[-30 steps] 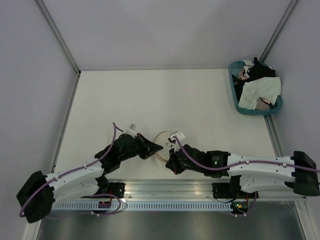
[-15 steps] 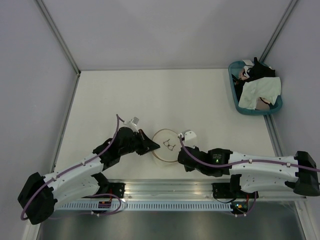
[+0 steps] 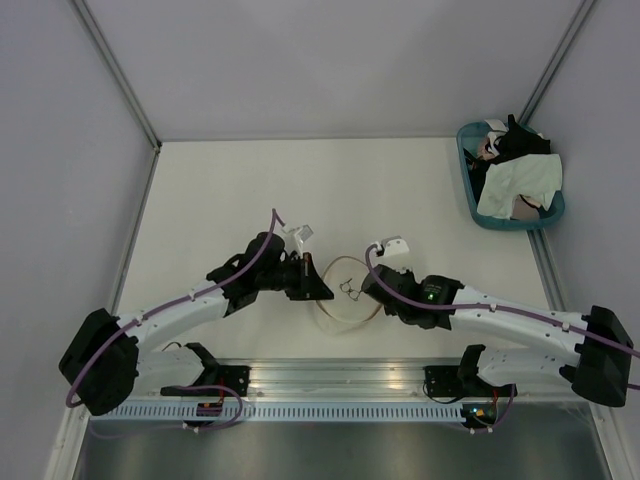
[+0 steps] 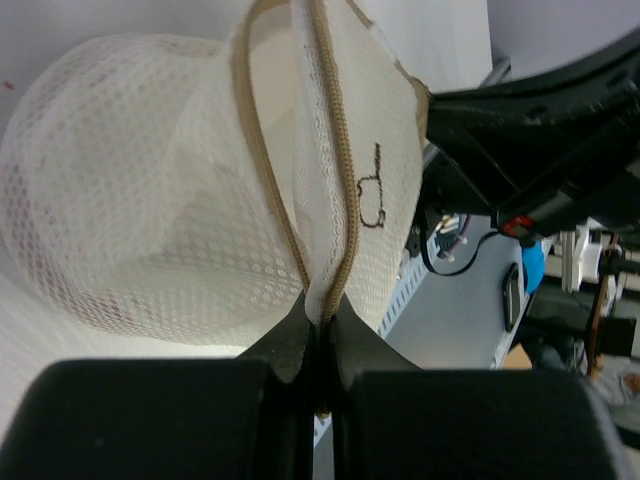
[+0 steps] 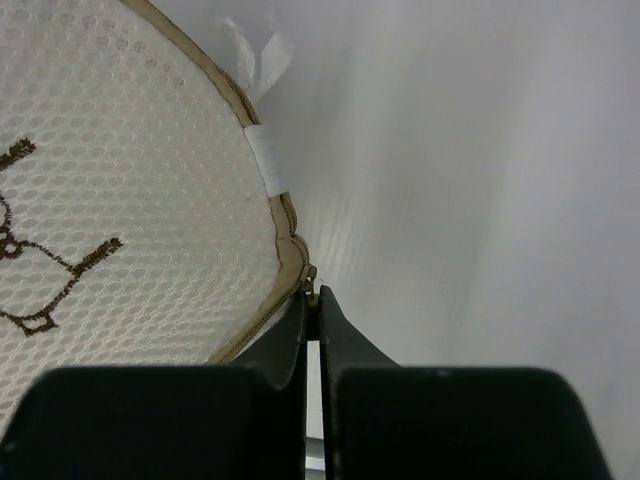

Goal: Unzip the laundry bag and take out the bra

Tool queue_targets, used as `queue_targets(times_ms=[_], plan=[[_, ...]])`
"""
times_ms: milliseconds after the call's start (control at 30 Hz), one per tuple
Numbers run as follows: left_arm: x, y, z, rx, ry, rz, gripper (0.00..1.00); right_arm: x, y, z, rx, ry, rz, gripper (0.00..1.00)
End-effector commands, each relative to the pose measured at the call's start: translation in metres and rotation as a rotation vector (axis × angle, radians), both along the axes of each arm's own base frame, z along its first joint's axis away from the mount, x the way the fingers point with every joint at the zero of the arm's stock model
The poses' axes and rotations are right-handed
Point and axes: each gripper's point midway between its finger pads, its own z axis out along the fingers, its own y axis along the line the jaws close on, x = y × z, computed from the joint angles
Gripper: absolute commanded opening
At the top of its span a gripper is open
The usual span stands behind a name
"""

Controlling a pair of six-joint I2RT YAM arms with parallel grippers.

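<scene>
The cream mesh laundry bag [image 3: 346,303] sits on the table between my two grippers. My left gripper [image 3: 324,293] is shut on the bag's tan rim at its left side. In the left wrist view the fingers [image 4: 322,322] pinch the rim where two tan zipper edges meet, and the lid with the dark bra drawing [image 4: 372,190] stands apart from the dome [image 4: 140,220]. My right gripper [image 3: 369,287] is shut on the zipper pull [image 5: 311,288] at the bag's right edge, beside the lid [image 5: 110,200]. The bra is hidden.
A teal basket [image 3: 468,170] stands at the far right edge, holding a white-and-pale-green cloth [image 3: 518,185] and a black garment [image 3: 522,140]. The metal rail [image 3: 330,378] with both arm bases runs along the near edge.
The right gripper has moved away from the near edge, taking its side of the bag with it. The right gripper has stayed on the rim at the bag's right side.
</scene>
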Motion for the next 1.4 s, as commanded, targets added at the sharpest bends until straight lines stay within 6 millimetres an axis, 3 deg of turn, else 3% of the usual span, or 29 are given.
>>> queue_targets(times_ms=[0, 200, 367, 400, 433, 467, 600, 700, 767, 833, 900, 933, 967, 1000, 1033, 1100, 1167, 1267, 1333, 1367], plan=[[-0.023, -0.012, 0.011, -0.049, -0.025, -0.236, 0.02, 0.029, -0.007, 0.011, -0.061, -0.080, -0.020, 0.00], [-0.028, -0.024, 0.015, -0.080, -0.010, -0.360, 0.02, 0.046, -0.003, 0.007, -0.081, -0.091, -0.026, 0.01], [-0.019, -0.025, 0.012, -0.059, 0.001, -0.332, 0.06, 0.051, -0.003, 0.015, -0.071, -0.097, -0.038, 0.01], [-0.013, -0.023, 0.012, -0.054, 0.003, -0.304, 0.12, 0.050, -0.007, 0.017, -0.076, -0.096, -0.051, 0.10], [-0.011, -0.022, 0.012, -0.051, 0.005, -0.287, 0.18, 0.048, -0.007, 0.019, -0.071, -0.095, -0.052, 0.26], [-0.010, -0.021, 0.017, -0.056, -0.009, -0.271, 0.27, 0.048, -0.008, 0.024, -0.064, -0.099, -0.056, 0.51], [-0.002, -0.016, 0.034, -0.073, -0.048, -0.184, 0.44, 0.042, -0.024, 0.054, 0.000, -0.152, -0.120, 0.90], [-0.002, -0.012, 0.049, -0.108, -0.051, -0.124, 0.60, 0.040, -0.038, 0.084, 0.057, -0.216, -0.161, 0.96], [-0.005, -0.009, 0.051, -0.137, -0.040, -0.092, 0.72, 0.038, -0.034, 0.100, 0.120, -0.231, -0.142, 0.98], [-0.005, -0.006, 0.067, -0.193, -0.061, -0.040, 0.75, 0.036, -0.031, 0.112, 0.174, -0.244, -0.129, 0.98], [0.004, 0.010, 0.057, -0.137, -0.043, 0.098, 0.77, 0.032, -0.014, 0.118, 0.268, -0.231, -0.074, 0.98], [0.005, 0.020, 0.068, -0.146, -0.082, 0.150, 0.79, 0.029, -0.004, 0.118, 0.302, -0.211, -0.030, 0.98], [0.003, 0.035, 0.058, -0.092, -0.058, 0.212, 0.82, 0.020, 0.011, 0.113, 0.344, -0.165, 0.044, 0.98], [0.014, 0.048, 0.058, -0.065, -0.084, 0.318, 0.82, 0.020, 0.025, 0.116, 0.401, -0.161, 0.084, 0.98], [0.012, 0.061, 0.072, -0.092, -0.127, 0.366, 0.85, 0.017, 0.035, 0.116, 0.432, -0.149, 0.116, 0.98], [0.016, 0.084, 0.070, -0.063, -0.137, 0.488, 0.88, 0.012, 0.057, 0.112, 0.480, -0.121, 0.186, 0.98], [0.013, 0.105, 0.086, -0.102, -0.176, 0.578, 0.88, 0.010, 0.073, 0.109, 0.483, -0.113, 0.219, 0.98], [0.006, 0.139, 0.094, -0.136, -0.196, 0.720, 0.88, -0.009, 0.115, 0.112, 0.494, -0.108, 0.328, 0.98], [0.001, 0.148, 0.098, -0.164, -0.209, 0.747, 0.88, -0.010, 0.129, 0.112, 0.476, -0.110, 0.340, 0.98], [-0.003, 0.154, 0.106, -0.205, -0.225, 0.760, 0.88, -0.011, 0.138, 0.101, 0.447, -0.091, 0.347, 0.97]])
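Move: The laundry bag hangs between both hands, its rim already pinched at either side, with the lid's middle about 5 cm to the right of the left hand, 1 cm ahead and 3 cm lower. From the right hand it lies roughly 8 cm left, 3 cm ahead and 1 cm lower. The metal rail at the table's near edge runs some 14 cm straight back from the left hand, about 8 cm below. Both opening hands release the bag's rim; left retreats up-left, right rises some 12 cm, then sweeps left over it. ##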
